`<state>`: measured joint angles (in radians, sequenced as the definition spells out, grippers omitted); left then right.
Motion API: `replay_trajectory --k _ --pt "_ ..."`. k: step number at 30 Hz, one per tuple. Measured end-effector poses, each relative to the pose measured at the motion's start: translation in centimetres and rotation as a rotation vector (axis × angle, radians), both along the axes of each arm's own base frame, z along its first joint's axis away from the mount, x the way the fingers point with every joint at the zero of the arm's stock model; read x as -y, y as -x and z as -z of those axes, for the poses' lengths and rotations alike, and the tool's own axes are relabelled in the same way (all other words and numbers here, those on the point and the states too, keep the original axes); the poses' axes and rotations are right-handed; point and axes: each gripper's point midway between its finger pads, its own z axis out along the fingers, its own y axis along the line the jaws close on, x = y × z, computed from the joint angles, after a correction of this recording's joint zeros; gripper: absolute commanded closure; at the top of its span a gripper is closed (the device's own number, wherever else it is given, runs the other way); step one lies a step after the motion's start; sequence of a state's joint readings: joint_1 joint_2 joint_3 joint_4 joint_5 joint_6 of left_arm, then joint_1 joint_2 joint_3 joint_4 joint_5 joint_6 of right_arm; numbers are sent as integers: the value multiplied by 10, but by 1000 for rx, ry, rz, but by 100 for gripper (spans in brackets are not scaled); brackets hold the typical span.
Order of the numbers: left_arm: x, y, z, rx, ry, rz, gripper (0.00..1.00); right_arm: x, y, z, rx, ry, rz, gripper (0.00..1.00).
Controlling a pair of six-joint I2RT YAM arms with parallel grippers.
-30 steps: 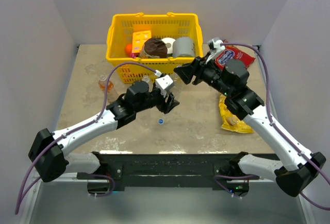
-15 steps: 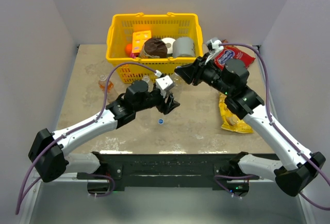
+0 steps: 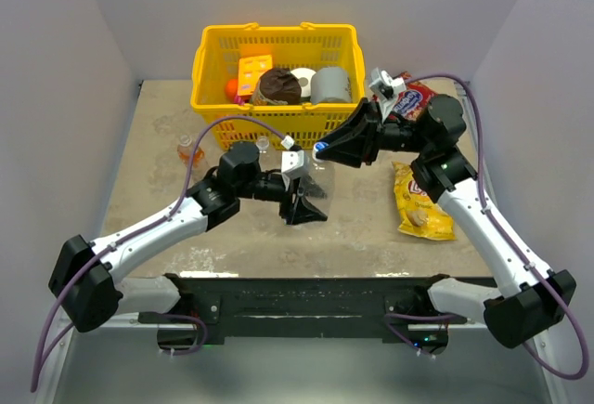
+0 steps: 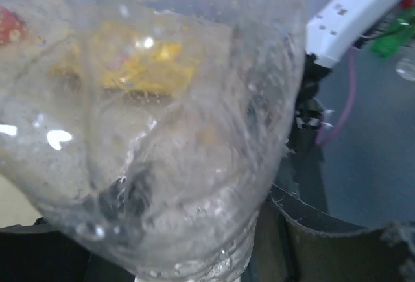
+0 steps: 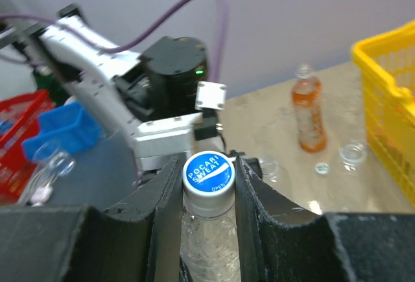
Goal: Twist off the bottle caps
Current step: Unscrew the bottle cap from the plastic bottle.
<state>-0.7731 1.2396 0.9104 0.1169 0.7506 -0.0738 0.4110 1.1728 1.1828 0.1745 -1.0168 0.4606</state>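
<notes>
A clear bottle (image 3: 321, 179) is held off the table, with my left gripper (image 3: 303, 203) shut on its lower body. In the left wrist view this bottle (image 4: 149, 120) fills the left and middle of the frame and hides most of the fingers. Its cap (image 5: 208, 174), white with a blue printed face, sits between the dark fingers (image 5: 163, 194) of my right gripper (image 5: 208, 179), which is shut on it. From above, the right gripper (image 3: 327, 149) meets the cap (image 3: 318, 148) from the right. An orange bottle (image 3: 188, 151) stands at the left (image 5: 309, 117).
A yellow basket (image 3: 209, 60) with rolls and a grey can stands at the back. A red snack bag (image 3: 415, 99) and a yellow chip bag (image 3: 423, 205) lie on the right. A loose cap (image 5: 321, 168) and an open clear bottle (image 5: 354, 154) sit near the orange one.
The left arm has raised and moved the clear bottle toward the front. The right gripper came in over the bottle's top and shut on the cap.
</notes>
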Motion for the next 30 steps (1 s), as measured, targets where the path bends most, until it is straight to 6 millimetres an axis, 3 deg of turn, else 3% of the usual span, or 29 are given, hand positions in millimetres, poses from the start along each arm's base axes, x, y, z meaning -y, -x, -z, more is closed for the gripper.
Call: replay_trajectory --k 5,13,15,16,17,18,19,22,25,30 --pt "0 38 -3 -60 44 208 67 0 32 0 59 19 -212 89" --pt "-2 66 -5 -124 75 375 68 5 54 4 117 61 -378 88" --pt "-2 68 -5 -137 77 394 68 6 55 5 119 68 -394 80" --pt "-3 69 -5 -142 78 401 68 6 55 5 121 70 -400 67" --pt "-3 70 -6 -147 78 406 68 6 56 5 119 72 -401 61" --pt "-3 71 -5 -147 78 408 68 6 55 5 119 73 -395 56" --pt "-3 70 -5 -147 78 407 68 6 55 4 121 72 -385 40" --pt "-2 66 -8 -113 92 389 68 5 49 3 115 65 -318 19" --pt "0 56 -17 -47 113 334 68 4 36 6 76 57 -209 16" --pt "3 21 -26 34 120 140 69 12 14 -7 58 19 49 19"
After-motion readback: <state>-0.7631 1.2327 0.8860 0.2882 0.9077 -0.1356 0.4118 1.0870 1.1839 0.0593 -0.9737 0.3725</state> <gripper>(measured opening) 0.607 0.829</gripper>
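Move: The right hand already pinches the white, blue-topped cap at its hand point. The left hand still grips this bottle's body lower down, the cap lying about 15 cm above it, 5 cm ahead and 2 cm to its right. From the right hand, a clear bottle stands some 13 cm ahead, 14 cm left and 30 cm below; the yellow basket is about 35 cm ahead, 10 cm left and 28 cm below. Both hands swing back some 6 cm, right twisting the cap counter-clockwise, left countering; right releases, both return forward. ##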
